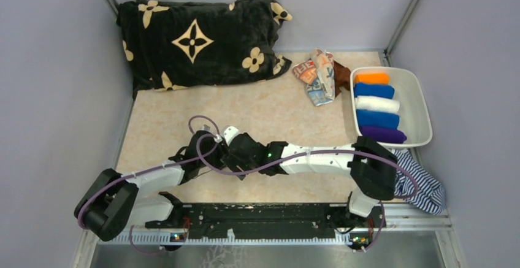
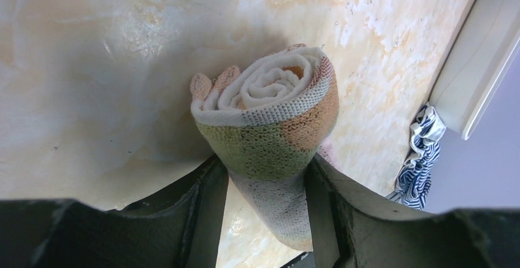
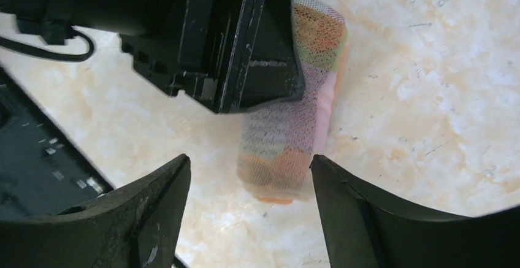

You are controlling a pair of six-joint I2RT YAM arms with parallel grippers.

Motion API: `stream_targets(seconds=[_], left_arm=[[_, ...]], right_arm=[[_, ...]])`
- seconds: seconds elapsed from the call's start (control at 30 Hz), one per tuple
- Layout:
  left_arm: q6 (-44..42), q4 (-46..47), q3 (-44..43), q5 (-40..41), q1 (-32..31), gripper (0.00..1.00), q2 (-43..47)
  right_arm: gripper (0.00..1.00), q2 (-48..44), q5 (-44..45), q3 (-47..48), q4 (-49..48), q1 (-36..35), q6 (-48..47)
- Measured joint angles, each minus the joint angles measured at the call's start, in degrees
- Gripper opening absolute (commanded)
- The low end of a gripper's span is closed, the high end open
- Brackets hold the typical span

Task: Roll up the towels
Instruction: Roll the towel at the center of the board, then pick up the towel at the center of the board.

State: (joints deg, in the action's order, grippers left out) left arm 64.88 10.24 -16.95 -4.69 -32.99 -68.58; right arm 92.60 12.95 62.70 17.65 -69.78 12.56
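A rolled towel [image 2: 270, 114], printed in orange, green and white, lies on the table with its spiral end facing the left wrist camera. My left gripper [image 2: 267, 167] is opening around it, one finger on each side of the roll. My right gripper [image 3: 248, 173] stands open just off the roll's other end [image 3: 279, 164], with both fingers clear of the cloth. In the top view the two grippers meet at mid-table [image 1: 230, 151] and hide the roll. A loose pale printed towel [image 1: 319, 75] and a brown one [image 1: 341, 72] lie beside the bin.
A white bin [image 1: 420, 105] at the right holds several plain-coloured rolls [image 1: 375, 105]. A navy-and-white striped cloth [image 1: 423, 188] hangs over the table's right front corner. A big black blanket with beige flowers [image 1: 196, 41] lies at the back left.
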Motion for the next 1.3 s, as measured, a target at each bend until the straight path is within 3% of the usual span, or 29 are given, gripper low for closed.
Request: stream_targets(seconds=[0.4, 0.83, 1.0, 1.3], left_arm=[[1.49, 3.72, 0.0, -2.36, 0.39, 0.6, -2.69], [2.4, 5.84, 0.0, -5.77, 2.91, 0.71, -3.48], [1.4, 5.95, 0.0, -9.55, 7.02, 0.74, -3.54], [-6.05, -0.98, -3.61, -14.05, 17.97, 0.77, -3.13]], right_arm=[[0.63, 11.28, 9.22, 1.16, -2.08, -1.86, -4.87], [0.25, 13.68, 9.27, 1.05, -5.35, -0.66, -5.88], [0.0, 12.63, 5.86, -0.04, -6.95, 1.36, -5.92], [0.0, 10.08, 3.76, -1.2, -4.31, 4.15, -5.95]])
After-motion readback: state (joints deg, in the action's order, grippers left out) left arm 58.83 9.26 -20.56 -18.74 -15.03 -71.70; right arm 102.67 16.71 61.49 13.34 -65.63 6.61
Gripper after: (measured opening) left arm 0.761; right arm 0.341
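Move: The rolled towel's middle lies about 5 cm ahead of the right gripper, 2 cm to its left and some 7 cm below, with the near end closest. The left gripper already straddles the roll, so its middle is practically at that hand. From the right hand, the loose towels lie about 29 cm ahead and 24 cm right, and the white bin about 21 cm ahead and 47 cm right. Drop the open right gripper about 7 cm onto the near end of the rolled towel, easing forward, and close its fingers on both sides. Keep that pinch while edging it forward, then right. Meanwhile let the left gripper creep about 1 cm right, open it wider to free the roll, then draw it off forward and left, rising slightly. ##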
